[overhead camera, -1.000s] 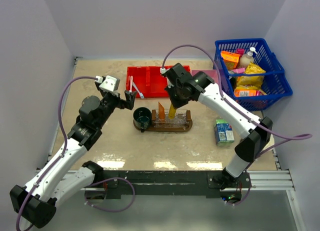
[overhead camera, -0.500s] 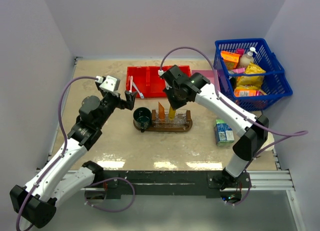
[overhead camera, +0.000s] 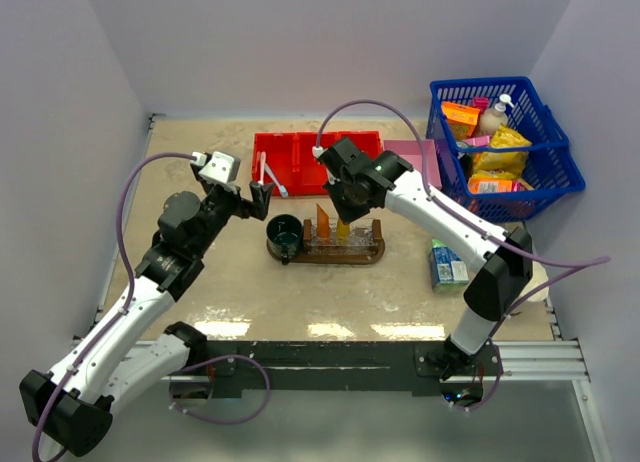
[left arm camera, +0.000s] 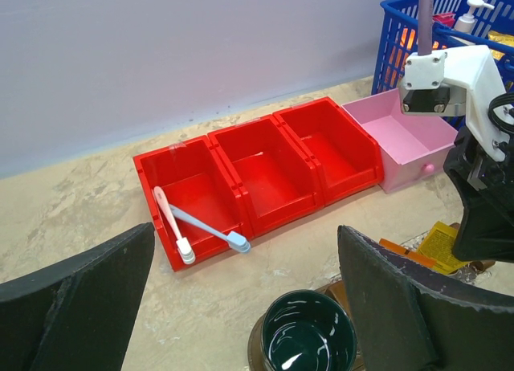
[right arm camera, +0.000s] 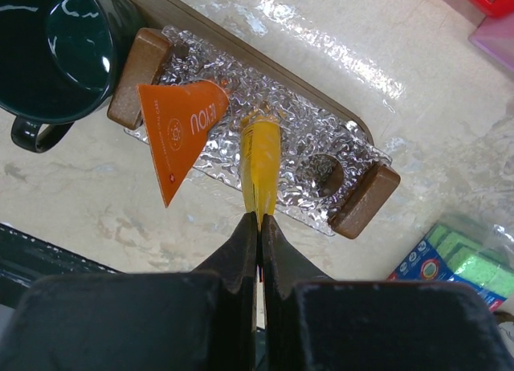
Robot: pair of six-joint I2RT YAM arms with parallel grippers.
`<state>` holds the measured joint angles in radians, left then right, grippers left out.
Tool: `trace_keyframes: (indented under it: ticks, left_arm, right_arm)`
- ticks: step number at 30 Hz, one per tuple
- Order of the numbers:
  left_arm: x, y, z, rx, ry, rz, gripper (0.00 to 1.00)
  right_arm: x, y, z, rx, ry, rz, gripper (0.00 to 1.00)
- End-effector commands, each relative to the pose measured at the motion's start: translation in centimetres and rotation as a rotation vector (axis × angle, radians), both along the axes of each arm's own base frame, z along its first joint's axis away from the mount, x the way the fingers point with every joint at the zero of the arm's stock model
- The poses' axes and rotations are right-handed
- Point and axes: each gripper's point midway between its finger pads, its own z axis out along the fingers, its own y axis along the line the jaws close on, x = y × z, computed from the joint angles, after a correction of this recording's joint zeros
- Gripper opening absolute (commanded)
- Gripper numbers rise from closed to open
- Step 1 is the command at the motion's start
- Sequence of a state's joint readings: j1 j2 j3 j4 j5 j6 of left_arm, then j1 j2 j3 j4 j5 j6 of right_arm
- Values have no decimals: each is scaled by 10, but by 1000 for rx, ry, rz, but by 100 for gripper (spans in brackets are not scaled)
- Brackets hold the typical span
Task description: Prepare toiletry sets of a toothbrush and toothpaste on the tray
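Observation:
The tray (overhead camera: pixel 330 261) is a dark brown oval board carrying a clear dimpled holder (right arm camera: pixel 321 138) and a dark green cup (overhead camera: pixel 284 234). A deep orange toothpaste tube (right arm camera: pixel 181 130) stands in the holder. My right gripper (right arm camera: pixel 259 222) is shut on the flat end of a yellower toothpaste tube (right arm camera: pixel 262 166), whose cap end points down at the holder. A white toothbrush (left arm camera: pixel 169 222) and a pale blue one (left arm camera: pixel 205 226) lie crossed in the left compartment of the red bin (left arm camera: pixel 265 214). My left gripper (left arm camera: pixel 245 250) hovers open and holds nothing, above the table between the bin and the cup.
A pink box (overhead camera: pixel 410 157) sits right of the red bin (overhead camera: pixel 300 162). A blue basket (overhead camera: pixel 505 147) of goods stands at the back right. A green and blue packet (overhead camera: pixel 449 262) lies right of the tray. Walls close in on three sides.
The right arm has shifted slightly left, still holding the yellower tube over the holder. The left arm has not moved.

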<state>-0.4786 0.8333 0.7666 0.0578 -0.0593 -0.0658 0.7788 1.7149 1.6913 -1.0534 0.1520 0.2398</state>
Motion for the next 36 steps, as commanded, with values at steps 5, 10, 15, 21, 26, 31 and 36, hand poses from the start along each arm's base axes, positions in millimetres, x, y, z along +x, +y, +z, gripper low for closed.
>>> trace_keyframes:
  ticks: [5, 10, 15, 21, 26, 31, 36]
  left_arm:
    - [1, 1, 25, -18, -67, 2, 100]
    - [1, 1, 25, -17, -66, 1, 100]
    - [1, 1, 25, -16, -67, 2, 100]
    - [2, 1, 24, -15, -65, 4, 100]
    - [2, 2, 24, -13, -64, 9, 100]
    - [5, 3, 22, -8, -58, 19, 100]
    - [11, 4, 12, 12, -33, 36, 100]
  right_arm:
    - [9, 5, 0, 0, -46, -16, 0]
    - [8, 5, -2, -8, -43, -15, 0]
    - [7, 5, -2, -7, -45, -15, 2]
    - [9, 7, 7, 18, -67, -17, 28]
    - [9, 10, 15, 43, -80, -14, 43]
    - [10, 8, 21, 52, -99, -15, 57]
    - [4, 5, 32, 78, -113, -6, 64]
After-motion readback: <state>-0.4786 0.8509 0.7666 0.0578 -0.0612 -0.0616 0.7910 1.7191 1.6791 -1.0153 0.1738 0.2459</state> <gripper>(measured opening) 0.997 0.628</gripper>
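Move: The right hand grips the tail of the upright yellow toothpaste tube. The rack hole it is meant for lies about 11 cm below that hand, some 2 cm ahead and 1 cm left. The orange tube stands about 5 cm left and 1 cm ahead, the dark green mug 13 cm left and level, both lower. An empty rack hole is about 4 cm right and 1 cm ahead. From the idle left hand the tube's hole is roughly 18 cm right, level, 22 cm down. The right fingers, still pinching the yellow tube's tail, ease it down about half a centimetre towards its hole in the rack. Then they spread from shut to well over half open and let go. The hand stays just over the tube, barely drifting forward and left, wrist steady, with the left finger coming close to the orange tube's tail. ##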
